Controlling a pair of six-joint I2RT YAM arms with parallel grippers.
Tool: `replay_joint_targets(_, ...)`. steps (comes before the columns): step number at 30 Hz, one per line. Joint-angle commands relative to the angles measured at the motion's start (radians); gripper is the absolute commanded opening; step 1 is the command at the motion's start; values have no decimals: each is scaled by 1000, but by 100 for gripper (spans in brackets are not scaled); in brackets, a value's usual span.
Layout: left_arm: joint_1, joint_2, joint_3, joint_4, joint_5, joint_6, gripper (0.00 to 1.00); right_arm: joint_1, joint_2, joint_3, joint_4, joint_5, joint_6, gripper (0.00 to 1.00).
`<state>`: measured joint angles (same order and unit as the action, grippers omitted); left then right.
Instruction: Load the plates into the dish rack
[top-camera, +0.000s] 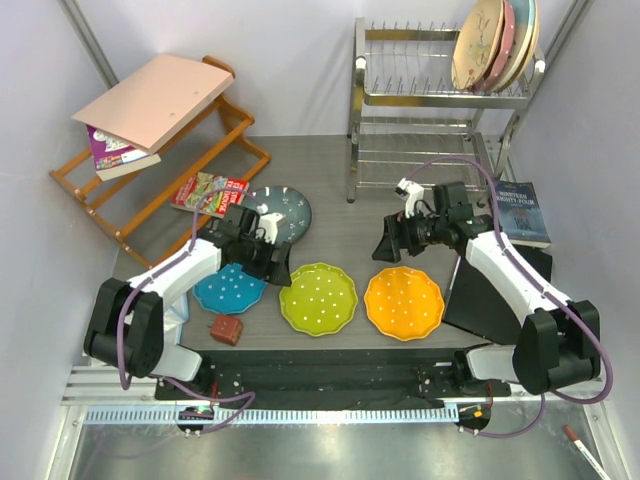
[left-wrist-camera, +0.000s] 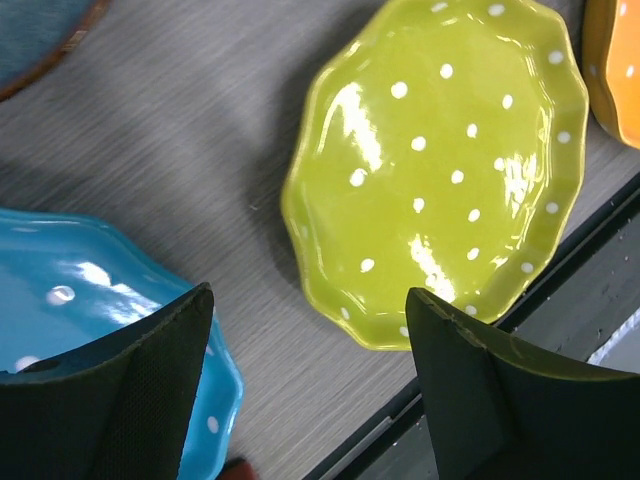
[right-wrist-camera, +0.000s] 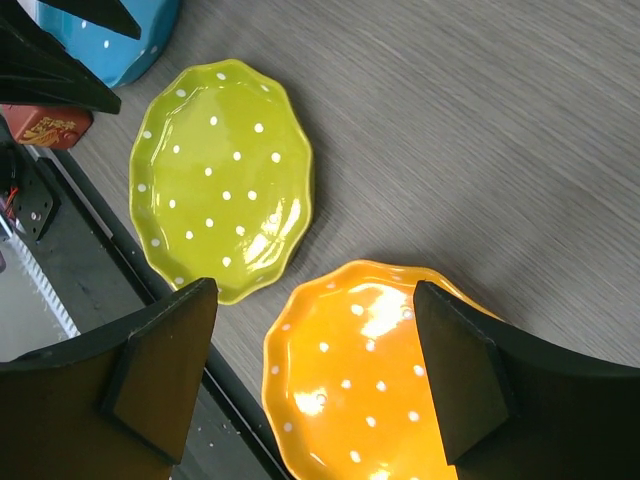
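Observation:
Four plates lie flat on the grey table: a blue dotted one (top-camera: 230, 288), a lime green one (top-camera: 318, 298), an orange one (top-camera: 403, 302) and a dark speckled one (top-camera: 282, 213). The chrome dish rack (top-camera: 440, 100) stands at the back right. My left gripper (top-camera: 268, 258) is open and empty, above the gap between the blue plate (left-wrist-camera: 70, 300) and the green plate (left-wrist-camera: 440, 170). My right gripper (top-camera: 392, 243) is open and empty, hovering above the orange plate (right-wrist-camera: 370, 380); the green plate (right-wrist-camera: 225, 180) lies beside it.
Cream, pink and pale blue plates (top-camera: 495, 42) stand in the rack's top tier. A wooden shelf (top-camera: 150, 170) with books stands at the back left. A book (top-camera: 210, 190), a small brown box (top-camera: 226, 328), a dark book (top-camera: 520, 212) and a black sheet (top-camera: 495, 290) lie around.

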<state>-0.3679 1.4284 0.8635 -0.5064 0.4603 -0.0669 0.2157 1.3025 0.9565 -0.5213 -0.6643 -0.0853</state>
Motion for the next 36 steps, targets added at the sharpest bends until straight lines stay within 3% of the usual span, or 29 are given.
replay_joint_targets(1, -37, 12, 9, -14, 40, 24, 78, 66, 3, -16, 101, 38, 51, 85)
replay_joint_targets(9, -43, 139, 71, 0, 38, 22, 71, 125, 41, -36, 165, 74, 84, 83)
replay_joint_targets(14, -46, 216, 123, 11, 61, 33, 64, 145, 79, -88, 320, 129, 156, 83)
replay_joint_targets(17, -46, 248, 143, 17, 63, 33, 54, 146, 128, -93, 366, 135, 177, 83)
replay_joint_targets(22, -46, 300, 181, 25, 48, 36, 45, 146, 211, -68, 400, 127, 177, 82)
replay_joint_targets(28, -40, 385, 267, 43, 32, 36, 24, 146, 332, -6, 448, 108, 196, 81)
replay_joint_targets(36, -29, 440, 359, 77, -17, 44, 23, 145, 363, 54, 451, 124, 177, 80)
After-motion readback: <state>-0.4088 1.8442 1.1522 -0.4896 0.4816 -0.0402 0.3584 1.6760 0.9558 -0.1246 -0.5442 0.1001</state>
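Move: The green plate's middle lies about 9 cm to the right of my left hand, 5 cm nearer me and 5 cm below. The blue plate sits some 12 cm to the left of that hand, roughly level with it, and the grey plate about 17 cm ahead, 2 cm left. From my right hand the green plate is about 15 cm left, 6 cm back and 13 cm down; the orange plate is 6 cm right, 8 cm back. My left hand dips about 4 cm while edging right, straddles the green plate's far-left rim and closes on it, one finger inside the dish and one outside, then draws the plate forward. Meanwhile my right hand, fingers still wide, first slips left, then sinks some 9 cm while reaching forward towards the space just beyond the green plate's far-right edge, touching nothing. ##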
